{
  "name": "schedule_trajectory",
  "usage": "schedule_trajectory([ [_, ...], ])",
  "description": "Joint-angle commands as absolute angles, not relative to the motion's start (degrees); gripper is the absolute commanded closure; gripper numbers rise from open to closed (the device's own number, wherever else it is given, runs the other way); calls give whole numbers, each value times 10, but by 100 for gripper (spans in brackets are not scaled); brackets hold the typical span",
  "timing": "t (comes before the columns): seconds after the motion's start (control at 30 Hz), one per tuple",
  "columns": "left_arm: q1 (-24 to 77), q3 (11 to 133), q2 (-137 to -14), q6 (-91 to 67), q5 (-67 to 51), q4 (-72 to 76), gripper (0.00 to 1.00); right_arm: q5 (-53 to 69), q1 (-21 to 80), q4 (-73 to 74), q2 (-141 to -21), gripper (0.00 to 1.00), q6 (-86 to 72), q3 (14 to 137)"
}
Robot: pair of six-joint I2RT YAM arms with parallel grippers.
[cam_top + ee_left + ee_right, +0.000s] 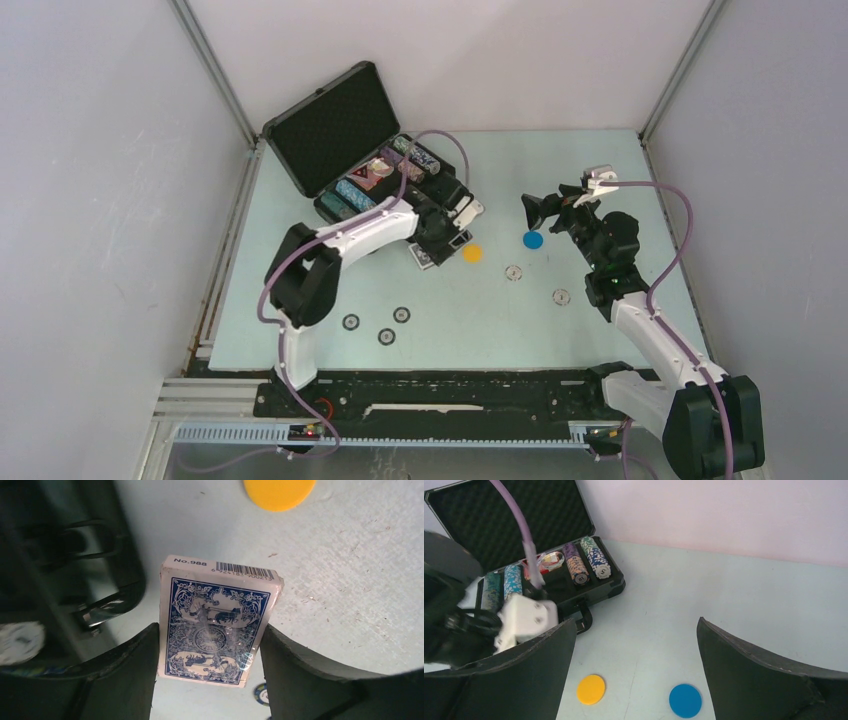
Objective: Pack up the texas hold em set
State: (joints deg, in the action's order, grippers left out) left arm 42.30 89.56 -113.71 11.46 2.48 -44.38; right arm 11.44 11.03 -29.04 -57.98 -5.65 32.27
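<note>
The black briefcase (335, 125) of the texas hold em set stands open at the back left, with patterned chip rows (415, 155) in its base. Just in front of it is the blue-backed card deck (212, 625). My left gripper (210, 675) holds the deck off the table, its fingers against the two long sides. An orange disc (472, 253) and a blue disc (532, 240) lie mid-table. Above the blue disc hangs my right gripper (636, 670), wide open and empty. The right wrist view shows the open case (524, 525), the orange disc (591, 689) and the blue disc (685, 700).
Two grey chips (514, 272) (561, 296) lie right of centre. Three dark chips (386, 336) sit near the front left. White walls close in the table on three sides. The case handle (95, 540) is just behind the deck.
</note>
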Motion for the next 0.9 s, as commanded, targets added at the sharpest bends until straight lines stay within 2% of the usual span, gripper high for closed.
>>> schedule_trajectory([
  [0.0, 405, 930, -1048, 105, 92, -407, 51, 109, 111, -315, -578, 0, -50, 325],
  [0.13, 371, 953, -1040, 99, 139, -365, 49, 110, 109, -316, -581, 0, -52, 325],
  [0.3, 326, 1044, -1083, 118, 110, -387, 48, 117, 109, -324, -590, 0, -57, 325],
  [0.5, 287, 1079, -1128, 128, 83, -345, 48, 119, 109, -330, -598, 0, -57, 325],
  [0.87, 254, 1161, -1235, 133, 25, -374, 48, 125, 105, -341, -613, 0, -58, 325],
])
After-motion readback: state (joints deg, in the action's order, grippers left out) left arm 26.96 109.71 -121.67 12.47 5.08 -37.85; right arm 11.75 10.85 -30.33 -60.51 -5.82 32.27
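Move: The left hand already holds the blue card deck just off the table; the empty part of the case's middle compartment lies about 17 cm ahead, 7 cm to its left and 4 cm lower. The orange-and-purple chip row is some 23 cm ahead and 9 cm left, the case handle 10 cm ahead and 4 cm left, the yellow disc 7 cm right and level with the hand. From the idle right hand, the empty space is about 14 cm ahead, 29 cm left and 23 cm lower. Keeping its pinch on the deck's long edges, the left hand sweeps about 16 cm forward and 5 cm left while rising some 13 cm, carrying the deck from beside the yellow disc over the case's handle side towards the middle compartment. Near the end of the reach it turns downward and sinks about 6–7 cm over the compartment, the wrist having swung the fingertips forward and turned roughly 15 degrees counter-clockwise. ##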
